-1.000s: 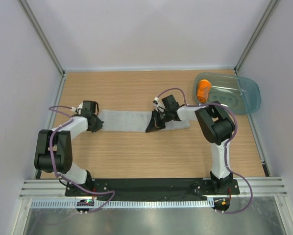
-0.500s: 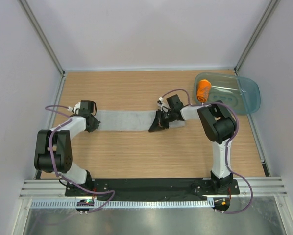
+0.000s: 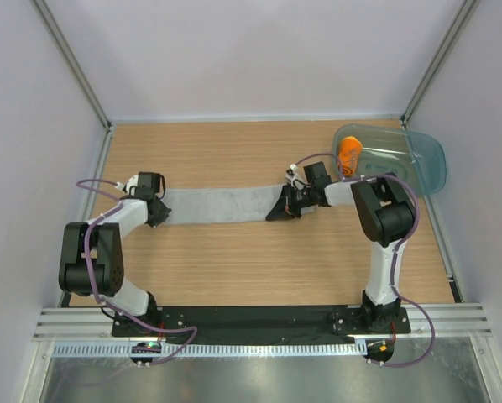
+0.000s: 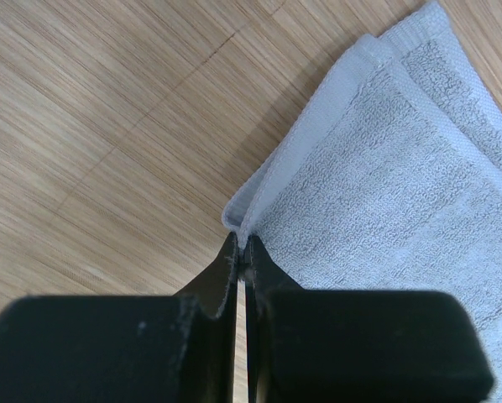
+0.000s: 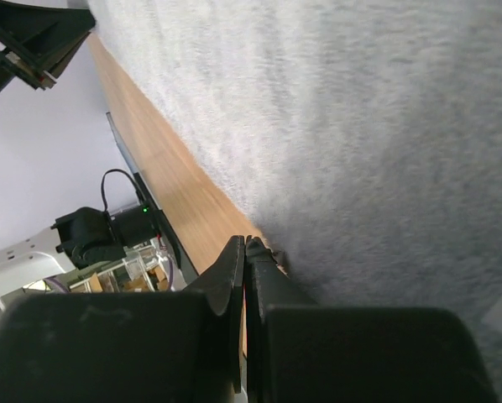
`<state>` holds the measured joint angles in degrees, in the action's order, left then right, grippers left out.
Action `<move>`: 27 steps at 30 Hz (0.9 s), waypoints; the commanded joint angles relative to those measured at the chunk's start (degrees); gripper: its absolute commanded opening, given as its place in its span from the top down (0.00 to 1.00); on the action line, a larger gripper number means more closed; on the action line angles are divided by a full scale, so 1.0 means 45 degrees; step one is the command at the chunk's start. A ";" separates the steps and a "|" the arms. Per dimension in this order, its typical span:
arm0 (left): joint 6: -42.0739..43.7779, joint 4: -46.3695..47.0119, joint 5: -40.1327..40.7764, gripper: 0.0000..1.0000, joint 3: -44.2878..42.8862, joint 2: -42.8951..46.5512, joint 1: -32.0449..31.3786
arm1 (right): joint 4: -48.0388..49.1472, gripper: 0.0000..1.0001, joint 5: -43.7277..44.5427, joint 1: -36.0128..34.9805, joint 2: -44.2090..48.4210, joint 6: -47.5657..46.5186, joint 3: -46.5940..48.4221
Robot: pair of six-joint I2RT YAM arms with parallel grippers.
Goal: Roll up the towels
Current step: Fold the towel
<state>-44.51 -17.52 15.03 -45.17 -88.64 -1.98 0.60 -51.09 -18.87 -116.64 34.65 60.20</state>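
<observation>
A plain light grey towel (image 3: 222, 204) lies flat as a long strip across the middle of the wooden table. My left gripper (image 3: 160, 210) is at its left end, shut on the towel's corner (image 4: 244, 239), with the cloth (image 4: 385, 193) spreading away to the right. My right gripper (image 3: 278, 211) is shut with its tips low at the towel's near edge (image 5: 245, 245). The grey cloth (image 5: 360, 126) fills much of that view, and nothing shows between the fingers. An orange towel (image 3: 348, 155) is rolled into a short cylinder.
The orange roll lies inside a translucent blue-green tub (image 3: 419, 159) at the back right of the table. White walls and metal posts close in the sides and back. A black base rail (image 3: 251, 319) runs along the front edge.
My right gripper has slid to the right along the grey towel, towards its right end. My left gripper shifted slightly left and still pinches the corner.
</observation>
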 commanded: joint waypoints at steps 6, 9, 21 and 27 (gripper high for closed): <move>0.0224 -0.0463 0.0606 1.00 -0.0119 -0.0243 0.0127 | 0.0630 0.99 -0.0424 0.0053 0.1137 0.0541 0.0565; 0.0224 -0.0463 0.0606 1.00 -0.0119 -0.0205 0.0127 | 0.0414 0.99 -0.0249 0.0267 0.0862 0.0327 0.0509; 0.0204 -0.0404 0.0606 0.99 -0.0080 -0.0224 0.0147 | -0.2124 0.99 0.2619 0.2162 0.1407 -0.0942 -0.0468; 0.0185 -0.0423 0.0606 1.00 -0.0119 -0.0283 0.0147 | -0.2925 0.99 0.4260 0.2883 0.2423 -0.0982 -0.1150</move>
<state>-44.51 -17.61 15.29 -45.19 -88.66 -1.96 -8.05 -39.64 -7.35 -109.62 32.38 56.82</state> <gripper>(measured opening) 0.011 0.033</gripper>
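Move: The towel lies as a long strip, its near left corner still pinched by the left hand. From the right hand, low at the near edge, the towel's right end is about 9 cm right and 3 cm ahead; the orange roll in the bin lies some 21 cm right and 17 cm ahead. From the left hand, the towel's right end is roughly 44 cm right and 4 cm ahead. The shut right hand hops up about 3 cm, then sweeps down and right some 9 cm towards the towel's right end. ##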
